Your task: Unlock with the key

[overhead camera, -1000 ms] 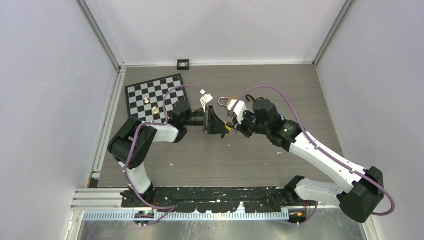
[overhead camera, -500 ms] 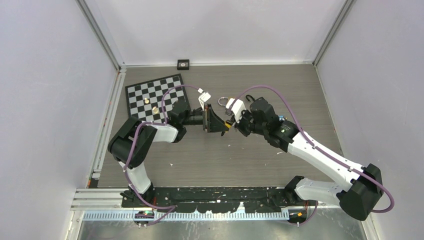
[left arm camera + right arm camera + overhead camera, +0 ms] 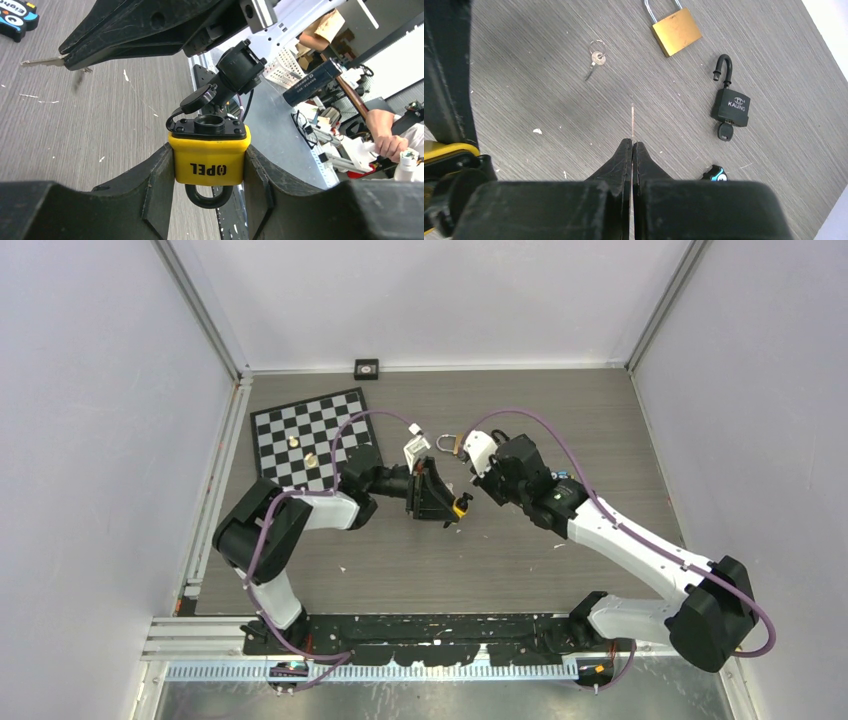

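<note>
A yellow padlock [image 3: 208, 159] marked OPEL, with a black shackle and a black keyhole face whose cap hangs open, sits clamped between my left gripper's [image 3: 208, 200] two fingers. From above, the padlock [image 3: 460, 506] is held over mid-table. My right gripper [image 3: 632, 146] is shut on the key [image 3: 632, 120], whose thin silver blade sticks out past the fingertips. In the left wrist view the key [image 3: 42, 62] points left, above the lock's keyhole face and apart from it.
On the table lie a brass padlock [image 3: 676, 31], small keys on a ring [image 3: 595, 59], a black padlock [image 3: 731, 107] with its shackle open and a key in it, and a small blue-black piece [image 3: 716, 173]. A chessboard [image 3: 305, 435] lies at the far left.
My right gripper with the key has drawn back from the yellow padlock toward the far side. The left gripper has swung the lock slightly nearer.
</note>
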You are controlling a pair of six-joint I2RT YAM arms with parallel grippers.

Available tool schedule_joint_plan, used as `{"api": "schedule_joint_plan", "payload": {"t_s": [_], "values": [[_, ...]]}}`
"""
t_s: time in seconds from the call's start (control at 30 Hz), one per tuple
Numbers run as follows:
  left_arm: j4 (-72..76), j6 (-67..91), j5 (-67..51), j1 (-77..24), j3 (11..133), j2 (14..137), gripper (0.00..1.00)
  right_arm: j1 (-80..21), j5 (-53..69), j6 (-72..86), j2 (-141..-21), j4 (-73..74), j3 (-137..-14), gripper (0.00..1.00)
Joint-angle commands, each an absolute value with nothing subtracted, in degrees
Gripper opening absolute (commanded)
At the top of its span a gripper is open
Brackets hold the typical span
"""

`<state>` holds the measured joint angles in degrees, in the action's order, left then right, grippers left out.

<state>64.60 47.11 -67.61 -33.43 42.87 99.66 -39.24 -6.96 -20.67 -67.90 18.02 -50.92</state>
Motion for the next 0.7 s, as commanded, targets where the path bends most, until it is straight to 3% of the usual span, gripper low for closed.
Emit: {"api": "schedule_joint_plan", "payload": {"t_s": [0.0,0.17,0.4,0.67], "values": [[66.7,42.9,-69.8,-33.2,43.1,95.9,0.0,-39.4,-8.0,-20.7,-66.8,16.7,-51.3,0.01],[52.8,32.0,-67.7,-33.1,43.5,93.0,0.0,-37.6,-1.8,-20.5,-63.9,18.3,-51.5,0.0],[27.6,5.4,-61.4,-33.1,45.6,86.9,0.0,-34.6,19.3,-25.2,-57.9,27.7,-53.3,0.0],[5.8,-12.8,-57.5,-33.2,52.5,84.4,0.0,-35.6,29.8,-29.2,-57.0,33.5,-53.7,0.0]]}}
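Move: The yellow padlock, already clamped in the left fingers with its keyhole cap hanging open, lies about 8 cm back, 6 cm left and a little above the right hand. That hand holds a key, which is some 9 cm ahead, 8 cm right and slightly below the left hand. On the table about 16 cm below the right hand, the loose key is roughly 4 cm ahead and 8 cm left, the brass padlock 14 cm ahead and 6 cm left. The yellow padlock is rolled about 20 degrees in the left hand, its forward side rising, while that hand sinks some 2.5 cm and eases slightly forward and left, its fingers dipping. Meanwhile the right hand keeps its pinch on the key and swings back about 7 cm towards the padlock, rising a little and turning roughly 20 degrees counter-clockwise to bring the key in front of the keyhole side. ##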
